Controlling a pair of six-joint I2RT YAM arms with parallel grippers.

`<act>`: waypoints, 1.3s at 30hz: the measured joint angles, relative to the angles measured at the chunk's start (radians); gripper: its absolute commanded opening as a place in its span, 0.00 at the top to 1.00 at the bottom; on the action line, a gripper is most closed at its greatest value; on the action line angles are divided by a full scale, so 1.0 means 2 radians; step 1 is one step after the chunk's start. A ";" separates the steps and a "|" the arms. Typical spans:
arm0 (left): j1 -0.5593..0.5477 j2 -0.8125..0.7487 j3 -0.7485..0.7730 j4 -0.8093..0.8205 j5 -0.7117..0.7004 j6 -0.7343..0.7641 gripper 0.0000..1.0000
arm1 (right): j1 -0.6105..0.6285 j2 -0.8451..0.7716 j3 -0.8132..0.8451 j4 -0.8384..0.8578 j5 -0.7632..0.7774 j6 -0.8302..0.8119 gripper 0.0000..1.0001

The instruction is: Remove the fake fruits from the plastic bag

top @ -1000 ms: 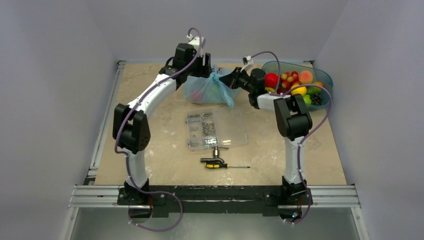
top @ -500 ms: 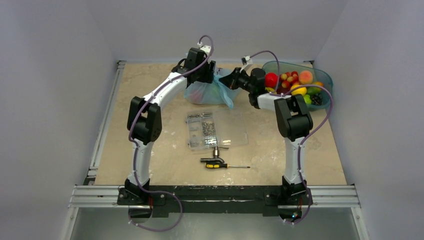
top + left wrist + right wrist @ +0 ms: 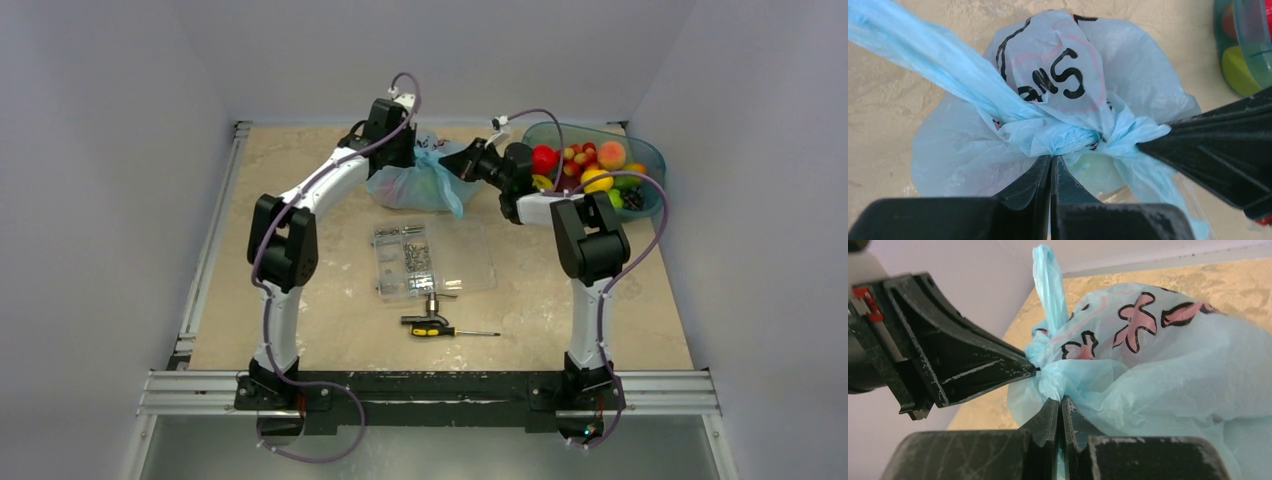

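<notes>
The light blue plastic bag (image 3: pixel 415 186) lies knotted at the back of the table, with dark and pink prints (image 3: pixel 1138 322) on its film. My left gripper (image 3: pixel 1051 158) is shut, its tips pinching the bunched knot (image 3: pixel 1068 140) from the bag's left. From the right, my right gripper (image 3: pixel 1060 401) is shut on film just beside the same knot. One loop handle (image 3: pixel 923 55) stretches away, up and to the left. A pale green fake fruit (image 3: pixel 1100 175) shows faintly through the film. The other fruits in the bag are hidden.
A rigid teal tub (image 3: pixel 648 160) of coloured fruits stands at the back right, close to the right arm. A clear compartment box of screws (image 3: pixel 430 260) lies mid-table. In front of it lie a screwdriver (image 3: pixel 445 331) and a small metal part (image 3: pixel 433 302).
My left arm came down onto the bag and its jaws went from open to shut at the knot. The right gripper stayed shut on the bag, shifting slightly.
</notes>
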 measured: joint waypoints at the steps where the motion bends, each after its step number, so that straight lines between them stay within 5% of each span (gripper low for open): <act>1: 0.004 -0.010 -0.018 0.008 0.008 -0.005 1.00 | -0.003 0.000 -0.009 0.014 0.000 0.023 1.00; 8: 0.064 -0.082 -0.120 0.053 0.069 -0.044 1.00 | -0.036 0.012 -0.046 0.091 0.003 0.123 1.00; 15: 0.086 -0.127 -0.174 0.078 0.088 -0.051 1.00 | -0.044 0.010 -0.038 0.048 0.019 0.090 1.00; 28: 0.083 -0.155 -0.203 0.088 0.102 -0.081 1.00 | 0.009 -0.128 0.025 -0.221 0.162 -0.165 0.36; 39: 0.083 -0.160 -0.203 0.088 0.102 -0.099 1.00 | 0.125 -0.164 0.035 -0.288 0.241 -0.410 0.27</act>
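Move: Both grippers are already shut on the bag's blue knot: its middle lies about 3 cm to the left gripper's right and level with it, and about 3 cm to the right gripper's left. From the right gripper, the bag's bulk sits some 4 cm left, 2 cm back and 8 cm below; the screw box is about 19 cm back and 2 cm left, 14 cm lower, and the fruit basin some 30 cm right, 9 cm lower. Pull the knot apart: keep the left gripper shut on its fold and draw it about 7 cm left, easing back and then up a little, while the right gripper tugs its end some 5 cm right. Then open the right fingers wide to let go, lift about 10 cm and swing back and left over the bag, rolling some 45 degrees, left side dropping, as the fingertips tip down. ##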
